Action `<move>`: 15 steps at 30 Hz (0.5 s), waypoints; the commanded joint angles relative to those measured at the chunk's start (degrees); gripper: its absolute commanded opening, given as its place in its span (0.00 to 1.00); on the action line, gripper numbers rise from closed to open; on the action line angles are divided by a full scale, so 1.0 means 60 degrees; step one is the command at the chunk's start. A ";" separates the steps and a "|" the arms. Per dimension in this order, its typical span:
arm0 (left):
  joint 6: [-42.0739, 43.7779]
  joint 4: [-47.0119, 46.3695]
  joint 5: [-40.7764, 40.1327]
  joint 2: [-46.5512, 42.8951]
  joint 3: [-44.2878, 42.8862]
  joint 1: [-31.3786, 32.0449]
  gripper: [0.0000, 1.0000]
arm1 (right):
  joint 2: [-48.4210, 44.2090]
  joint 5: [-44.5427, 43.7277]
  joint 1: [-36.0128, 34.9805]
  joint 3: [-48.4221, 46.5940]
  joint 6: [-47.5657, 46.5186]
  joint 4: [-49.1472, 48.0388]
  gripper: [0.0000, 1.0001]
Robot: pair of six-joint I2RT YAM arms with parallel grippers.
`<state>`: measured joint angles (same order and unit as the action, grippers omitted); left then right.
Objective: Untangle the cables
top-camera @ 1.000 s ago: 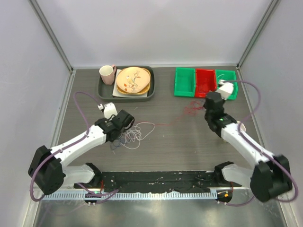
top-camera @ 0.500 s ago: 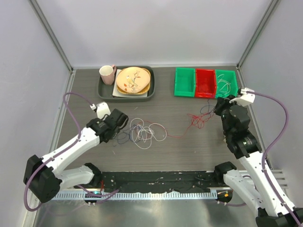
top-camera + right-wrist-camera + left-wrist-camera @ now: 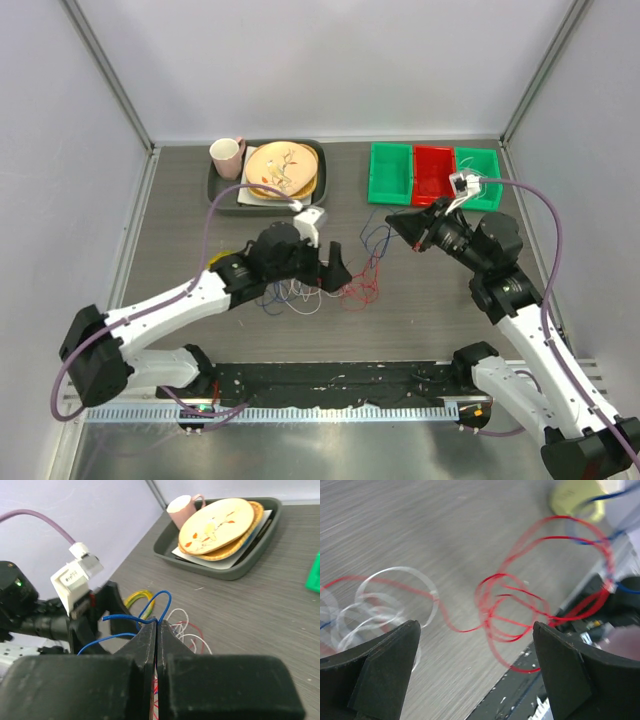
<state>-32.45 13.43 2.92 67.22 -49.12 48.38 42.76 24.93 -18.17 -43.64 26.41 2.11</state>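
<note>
The cables lie tangled at the table's centre: red loops, white loops and a dark blue wire. My right gripper points left over them and is shut on the blue wire, which arcs out of its closed tips. My left gripper is open just above the table. In the left wrist view the red cable lies ahead of its gripper, with white loops to the left. Nothing is between its fingers.
A dark tray with plates and a pink cup stands at the back left. Green and red bins stand at the back right. A small yellow wire ring lies by the left arm. A black strip runs along the near edge.
My left gripper has swung right to the table's centre. My right gripper has turned and moved left, carrying the blue wire. The red loops have shifted left, closer to the white ones.
</note>
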 commanded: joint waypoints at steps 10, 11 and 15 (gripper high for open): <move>0.0515 -0.4449 0.2296 0.3180 -0.1744 0.0667 1.00 | -0.0301 0.0782 -0.0062 0.0256 0.2657 -0.2314 0.01; 0.0414 -0.4624 0.2413 0.3297 -0.1788 0.0696 1.00 | -0.0301 0.0666 -0.0062 0.0256 0.2890 -0.2329 0.01; 0.0223 -0.5606 0.2429 0.3460 -0.1555 0.0799 1.00 | -0.0330 0.0051 -0.0062 0.0359 0.3448 -0.2417 0.01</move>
<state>-29.89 -10.87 15.38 87.85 -57.84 52.51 41.67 28.01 -18.28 -42.11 41.80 -8.23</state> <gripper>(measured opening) 0.996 0.038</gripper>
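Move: The red cable, its upper part lifted and its lower loops still near the table, is centred about 8 cm right of the left hand, 2 cm farther out and some 13 cm below it. The blue cable's hanging loops are roughly 8 cm right of that hand, 5 ahead and 5 above; the white tangle lies about 9 cm to its left, 2 ahead and 17 below. From the right hand, the red cable is some 3 cm back, 3 left and 26 below. The red cable hanging under the blue one is what the empty left hand sweeps towards, going about 12 cm right with its fingers wide open, swinging clockwise and levelling slightly, some 20 degrees in all, to finish below the right hand. The right hand keeps its shut grip on the blue cable and raises it some 4 cm, rolling about 15 degrees. ##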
